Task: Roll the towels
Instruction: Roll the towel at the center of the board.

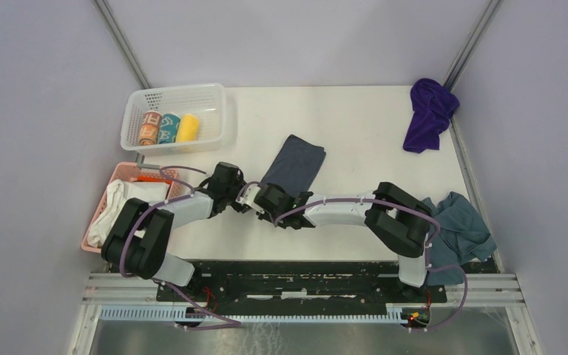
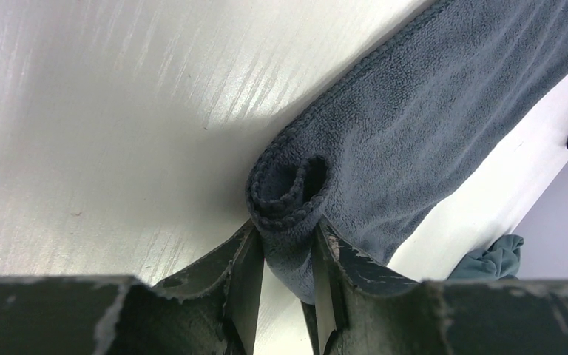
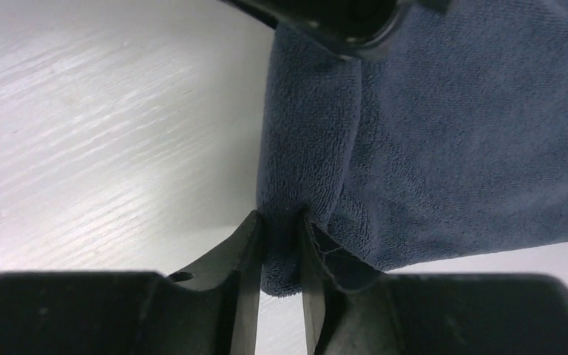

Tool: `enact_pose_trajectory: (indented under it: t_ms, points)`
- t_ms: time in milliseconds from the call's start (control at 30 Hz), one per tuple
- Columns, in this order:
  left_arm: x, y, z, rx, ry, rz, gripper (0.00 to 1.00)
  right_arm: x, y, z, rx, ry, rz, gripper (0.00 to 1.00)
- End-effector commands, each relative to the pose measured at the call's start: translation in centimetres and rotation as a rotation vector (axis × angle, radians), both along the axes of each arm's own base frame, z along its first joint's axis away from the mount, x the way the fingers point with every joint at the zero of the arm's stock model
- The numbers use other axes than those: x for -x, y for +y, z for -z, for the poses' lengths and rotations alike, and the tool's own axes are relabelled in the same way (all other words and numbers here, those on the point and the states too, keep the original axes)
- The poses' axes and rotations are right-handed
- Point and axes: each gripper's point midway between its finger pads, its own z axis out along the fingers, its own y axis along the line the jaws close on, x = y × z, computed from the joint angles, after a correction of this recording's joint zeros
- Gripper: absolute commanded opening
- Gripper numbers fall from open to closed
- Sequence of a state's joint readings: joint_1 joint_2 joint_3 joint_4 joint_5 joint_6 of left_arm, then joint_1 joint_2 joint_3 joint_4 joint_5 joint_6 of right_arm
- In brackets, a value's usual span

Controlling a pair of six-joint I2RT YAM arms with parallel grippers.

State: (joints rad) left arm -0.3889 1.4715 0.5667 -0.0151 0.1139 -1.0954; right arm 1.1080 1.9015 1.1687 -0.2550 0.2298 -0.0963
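Note:
The dark slate-grey towel (image 1: 293, 163) lies spread on the table's middle, with its near end curled into a small roll (image 2: 288, 188). My left gripper (image 1: 247, 197) (image 2: 288, 240) is shut on one end of that roll. My right gripper (image 1: 263, 200) (image 3: 281, 222) is shut on the same rolled edge (image 3: 303, 133) from the other side. Part of the left gripper shows at the top of the right wrist view. The purple towel (image 1: 429, 112) lies crumpled at the far right corner, away from both grippers.
A white basket (image 1: 211, 111) at the back left holds three rolled towels. A pink basket (image 1: 118, 176) with a white cloth bundle (image 1: 115, 211) stands at the left edge. A teal-grey cloth (image 1: 462, 225) lies heaped by the right arm's base.

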Motion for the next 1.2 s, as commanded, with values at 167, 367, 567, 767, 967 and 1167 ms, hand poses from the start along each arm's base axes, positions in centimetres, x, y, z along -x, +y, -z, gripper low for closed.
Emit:
enact_pose_trajectory:
  t_ms: [167,367,567,767,967,1167]
  points:
    - [5.4,5.5,4.2,-0.256,0.198,-0.035,0.37,2.3,-2.0,2.6,0.096,0.137,-0.052,0.14]
    - [5.5,6.1,1.8,-0.263,0.141,-0.052,0.39,5.8,1.1,-0.4,-0.123,0.401,-0.167,0.06]
    - [6.1,6.2,0.1,-0.245,0.114,-0.052,0.46,5.9,2.4,-3.2,-0.33,0.597,-0.17,0.01]
    - [5.6,6.3,-2.7,-0.224,0.032,-0.059,0.61,4.1,2.4,-4.6,-0.496,0.817,-0.105,0.01]
    - [5.4,5.8,-3.7,-0.211,0.016,-0.022,0.68,2.2,1.9,-3.8,-0.588,1.006,-0.017,0.02]
    - [4.9,4.8,-3.6,-0.184,0.022,0.015,0.69,-0.3,0.3,-1.7,-0.63,1.088,0.129,0.03]
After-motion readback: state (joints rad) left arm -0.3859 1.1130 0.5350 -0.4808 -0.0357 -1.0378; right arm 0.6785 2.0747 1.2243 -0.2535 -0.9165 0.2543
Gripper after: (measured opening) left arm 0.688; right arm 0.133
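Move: The towel's small rolled near edge runs between the two hands, its left end between the left fingers and its right end between the right fingers. Its middle lies about 4 cm right of the left hand and 2 cm nearer; from the right hand, about 4 cm left and 2 cm ahead, at fingertip height. The flat part's middle is some 11 cm ahead and 4 cm right of the right hand, 1 cm lower. The towel's rolled edge gets a firmer pinch at its right end as the right fingers close; that hand then draws it back about 4 cm and slightly left, rises a little and comes forward and down again, the wrist meanwhile swinging the fingertips back towards the base by over 60 degrees. The left hand goes back and left about 6 cm each way, rising slightly, opening and letting go of the roll's left end. ##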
